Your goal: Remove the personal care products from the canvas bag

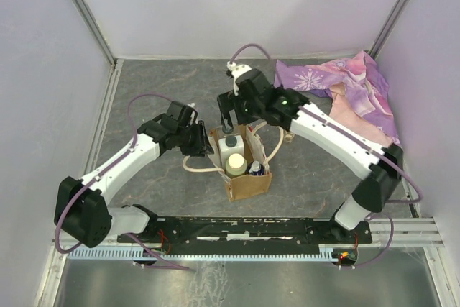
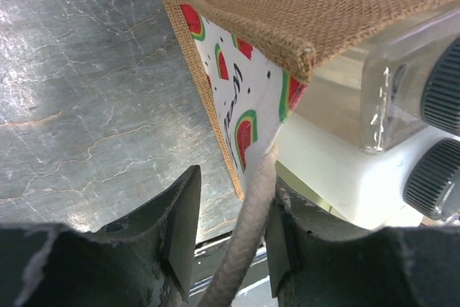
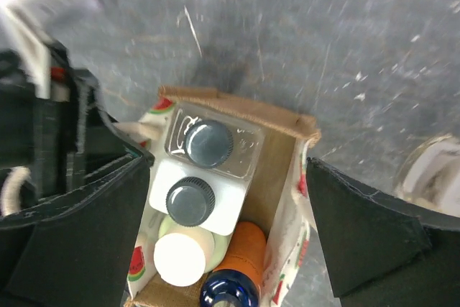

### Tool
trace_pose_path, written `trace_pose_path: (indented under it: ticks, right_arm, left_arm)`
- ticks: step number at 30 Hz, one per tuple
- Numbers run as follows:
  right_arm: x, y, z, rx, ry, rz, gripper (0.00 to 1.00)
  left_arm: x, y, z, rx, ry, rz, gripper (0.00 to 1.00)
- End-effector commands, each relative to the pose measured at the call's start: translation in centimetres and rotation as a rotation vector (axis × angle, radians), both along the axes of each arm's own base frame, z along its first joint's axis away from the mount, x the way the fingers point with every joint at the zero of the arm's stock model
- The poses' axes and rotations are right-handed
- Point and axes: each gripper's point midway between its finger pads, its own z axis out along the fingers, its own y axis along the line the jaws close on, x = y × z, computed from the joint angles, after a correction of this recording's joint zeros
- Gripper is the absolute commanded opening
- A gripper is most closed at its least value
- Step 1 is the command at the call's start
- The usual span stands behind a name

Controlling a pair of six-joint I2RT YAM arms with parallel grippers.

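The canvas bag (image 1: 248, 177) stands upright on the table between the arms, its watermelon panel (image 2: 241, 98) facing my left wrist. Inside it stand a clear dark-capped bottle (image 3: 208, 141), a white boxy dark-capped bottle (image 3: 190, 199), a cream-capped round one (image 3: 180, 258) and an orange blue-topped one (image 3: 244, 246). My left gripper (image 1: 203, 145) sits at the bag's left side, shut on its cream rope handle (image 2: 248, 228). Above the bag's mouth hovers my right gripper (image 3: 226, 228), open wide, a finger on either side of the bag and nothing between them.
A purple-pink floral cloth (image 1: 338, 88) lies crumpled at the back right. The bag's other handle loop (image 1: 277, 141) droops to the right of the bag. Pale walls close in the table on three sides, and the arms' mounting rail (image 1: 251, 228) runs along the near edge.
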Motion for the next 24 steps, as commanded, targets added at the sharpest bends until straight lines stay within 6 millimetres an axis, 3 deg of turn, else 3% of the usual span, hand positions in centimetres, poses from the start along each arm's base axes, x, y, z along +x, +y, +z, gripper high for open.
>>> trace_pose_path:
  ticks: [1,10,14,20,24]
  right_arm:
    - [-1.1,2.2,-2.3,0.013,0.073,0.047,0.97]
    - [-2.3,4.2,-8.4,-0.093,0.165,0.048,0.96]
    - [-1.9,4.0,-10.5,-0.172,0.143,-0.002,0.97]
    - [-0.6,3.7,-11.4,-0.22,0.107,-0.068,0.97]
    - [0.2,3.7,-10.5,-0.225,0.065,-0.094,0.88]
  left_arm:
    - [0.3,-0.6,2.4,-0.072,-0.049,0.021,0.03]
    - [0.4,-0.5,2.7,-0.068,-0.059,0.013,0.03]
    - [0.4,-0.5,2.7,-0.063,-0.058,0.006,0.03]
    - [0.4,-0.4,2.7,-0.061,-0.062,0.003,0.03]
    - [0.2,-0.4,2.5,-0.059,-0.059,0.002,0.03]
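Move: The right hand hovers with its fingers empty over the far end of the bag; the clear bottle with the dark cap lies about 16 cm below it, 4 cm to its left and 1 cm back. The white bottle stands some 5 cm nearer the base than that bottle, and the clear bottle already taken out about 6 cm ahead of the hand and 19 cm to its right. From the left hand, on the bag's strap, the dark-capped clear bottle lies roughly 6 cm ahead, 8 cm right and 3 cm lower. The right hand sinks about 12 cm to the clear dark-capped bottle, at first also drifting some 3 cm left and 2 cm back and then going nearly straight down, while the wrist tips about 15 degrees so the fingers point more steeply down. Its fingers stay wide open and end on either side of the bottle's top, one reaching in by the bag's left side, while the left hand keeps the strap between its fingers and lifts it about 1 cm. ##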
